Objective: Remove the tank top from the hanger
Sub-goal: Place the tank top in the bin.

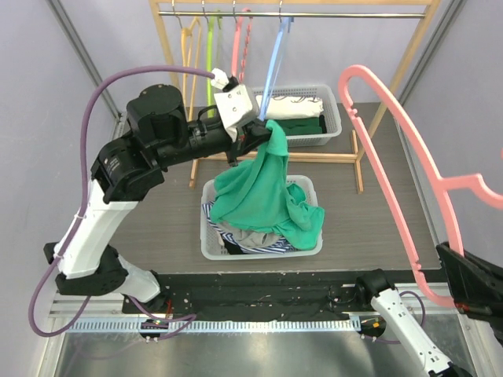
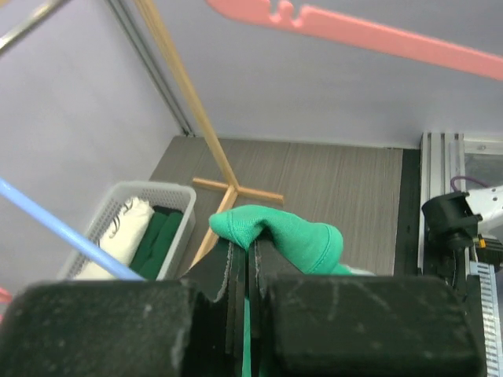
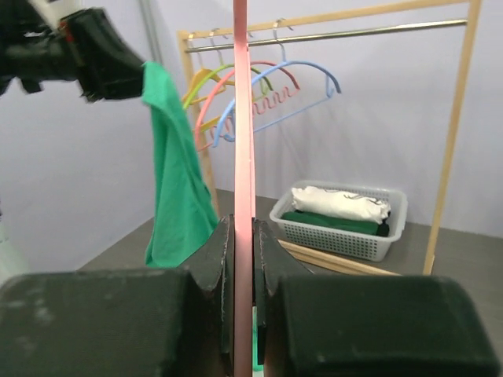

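Note:
The green tank top (image 1: 263, 188) hangs from my left gripper (image 1: 271, 133), which is shut on its upper edge; its lower part drapes into the near basket (image 1: 211, 243). In the left wrist view the green fabric (image 2: 287, 232) bulges over my closed left gripper (image 2: 250, 250). The pink hanger (image 1: 409, 173) is bare and apart from the top, held up at the right. My right gripper (image 3: 244, 236) is shut on the pink hanger's bar (image 3: 242, 118); the gripper itself is at the right edge of the top view. The tank top also shows in the right wrist view (image 3: 173, 188).
A wooden clothes rack (image 1: 299, 12) at the back carries several hangers, including a blue one (image 1: 275, 63). A white basket of folded clothes (image 1: 302, 114) stands under it. The near basket holds other garments (image 1: 251, 239).

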You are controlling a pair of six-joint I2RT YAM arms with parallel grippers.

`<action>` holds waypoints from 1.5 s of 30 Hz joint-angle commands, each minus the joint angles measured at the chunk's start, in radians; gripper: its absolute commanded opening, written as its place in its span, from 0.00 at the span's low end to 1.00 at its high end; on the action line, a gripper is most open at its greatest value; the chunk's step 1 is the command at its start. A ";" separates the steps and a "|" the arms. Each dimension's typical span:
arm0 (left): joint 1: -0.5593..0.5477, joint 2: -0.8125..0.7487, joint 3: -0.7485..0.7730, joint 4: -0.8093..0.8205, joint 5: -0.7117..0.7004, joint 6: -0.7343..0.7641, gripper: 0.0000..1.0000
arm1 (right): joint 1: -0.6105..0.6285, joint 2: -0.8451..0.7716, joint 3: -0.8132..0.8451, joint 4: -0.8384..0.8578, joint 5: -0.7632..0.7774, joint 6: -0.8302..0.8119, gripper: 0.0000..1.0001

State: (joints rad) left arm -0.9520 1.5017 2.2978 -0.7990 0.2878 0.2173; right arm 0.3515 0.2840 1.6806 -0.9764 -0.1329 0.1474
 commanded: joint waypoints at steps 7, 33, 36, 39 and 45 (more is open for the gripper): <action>-0.002 -0.256 -0.558 0.034 -0.165 0.025 0.00 | 0.000 0.170 -0.027 0.036 0.251 0.089 0.01; 0.016 0.026 -1.062 0.415 -0.230 0.017 0.00 | 0.006 0.175 -0.134 -0.070 0.229 0.032 0.01; 0.016 0.026 -1.162 0.474 -0.223 0.011 0.00 | 0.013 0.172 -0.151 -0.070 0.260 0.034 0.01; 0.016 0.025 -1.234 0.511 -0.231 0.008 0.00 | 0.021 0.179 -0.179 -0.068 0.269 0.035 0.01; 0.033 0.049 -1.301 0.491 -0.219 -0.016 0.00 | 0.021 0.211 -0.193 -0.041 0.245 0.044 0.01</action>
State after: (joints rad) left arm -0.9394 1.5249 1.0458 -0.2512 0.0380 0.2424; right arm 0.3695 0.4587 1.4830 -1.0866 0.1131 0.1902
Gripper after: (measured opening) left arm 0.027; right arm 0.122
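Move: The left gripper still pinches the upper end of the green tank top, whose lower part already hangs into the near bin. That bin's middle lies some 48 cm below the gripper, about 3 cm ahead and 3 cm left. The far bin sits at about the same depth, roughly 37 cm ahead and 9 cm to the right. From the right gripper, holding the bare pink hanger, the near bin is about 24 cm ahead, 31 cm left and 45 cm down. Bring the left gripper almost straight down some 43 cm into the near bin, easing about 6 cm forward on the way and tipping the fingers roughly 40 degrees down from level; keep them shut on the tank top. Meanwhile swing the right gripper forward about 12 cm, then lower it, tilting down, with the pink hanger still gripped. ##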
